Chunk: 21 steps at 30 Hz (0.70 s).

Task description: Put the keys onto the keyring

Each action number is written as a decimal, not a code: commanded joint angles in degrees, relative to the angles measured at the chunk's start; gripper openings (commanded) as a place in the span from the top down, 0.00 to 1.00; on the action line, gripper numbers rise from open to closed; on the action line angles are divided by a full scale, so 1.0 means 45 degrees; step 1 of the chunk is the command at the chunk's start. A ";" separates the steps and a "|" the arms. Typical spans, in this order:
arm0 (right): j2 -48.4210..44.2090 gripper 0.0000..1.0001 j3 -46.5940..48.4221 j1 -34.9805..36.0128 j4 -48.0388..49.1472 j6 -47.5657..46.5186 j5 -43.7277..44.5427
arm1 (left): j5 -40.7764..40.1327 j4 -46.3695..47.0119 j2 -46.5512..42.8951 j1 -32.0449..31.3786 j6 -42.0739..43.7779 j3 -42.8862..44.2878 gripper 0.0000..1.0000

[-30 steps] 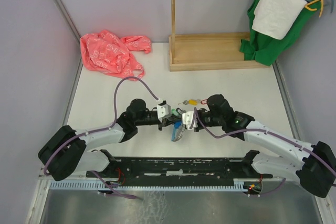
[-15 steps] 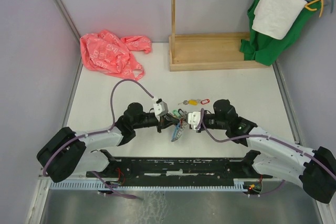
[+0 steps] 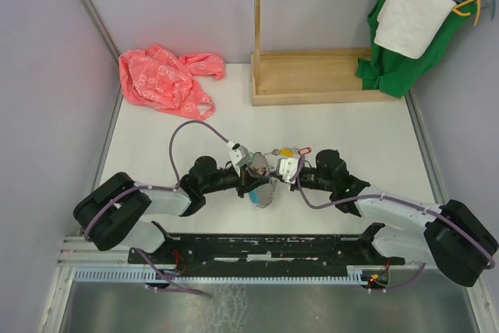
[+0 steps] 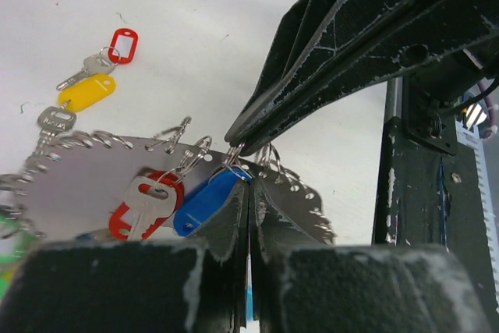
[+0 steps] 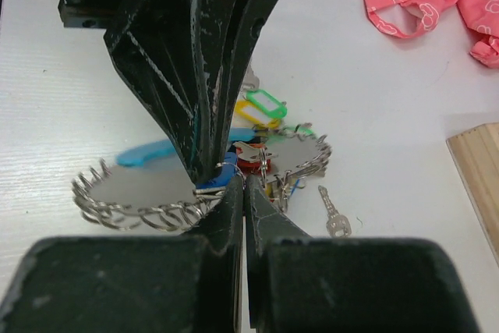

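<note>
The keyring (image 3: 265,190) hangs off the table between my two grippers. Its grey beaded metal (image 4: 109,143) and light-blue sleeve (image 5: 148,152) form a wide loop. A blue-tagged key (image 4: 204,202) and a red-tagged key (image 4: 144,207) hang on it, with a green tag (image 5: 263,105) further along. My left gripper (image 4: 248,193) is shut on the loop beside the blue tag. My right gripper (image 5: 243,181) is shut on the beaded part, tip to tip with the left. A yellow-tagged key (image 3: 287,150) and a red-tagged key (image 3: 304,148) lie on the table just beyond.
A pink plastic bag (image 3: 164,77) lies at the back left. A wooden stand (image 3: 312,76) sits at the back centre, with a green cloth and white towel (image 3: 409,13) on hangers to its right. One key (image 5: 335,214) lies beside the loop.
Both grippers have moved a little lower. The keyring now hangs more spread out beneath them. Both stay shut.
</note>
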 commanded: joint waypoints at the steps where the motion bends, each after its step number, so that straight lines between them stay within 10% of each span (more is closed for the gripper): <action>1: 0.0145 0.99 0.0430 0.0093 0.4199 0.0615 -0.0664 | -0.0415 0.1894 0.1053 -0.0519 -0.1633 0.0033 0.97; 21: -0.1029 0.99 0.0577 0.0073 -0.0230 -0.0710 0.0228 | -0.3112 -0.1039 -0.2118 -0.0496 -0.1445 -0.1115 0.67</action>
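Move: The left fingers have hold at the small ring of the blue tag, its body about a centimetre ahead and just below; the keyring's upper edge, pinched in the right fingertips, is some 2 cm to their right and roughly level. From the right hand, the blue tag is about 2 cm left and a little lower. The loose yellow tag lies roughly 8 cm ahead and 4 cm right of the left hand, 10 cm down, with the red tag 5 cm farther right. Forward about 2 cm goes the left hand first, sinking slightly, then it backs off left and a little down, away from the keyring, turning some 10 degrees counter-clockwise as its fingers open and let go of the blue tag. Meanwhile the right hand keeps its pinch at the keyring's edge and, after a small push forward, rises 2 to 3 cm with it. ##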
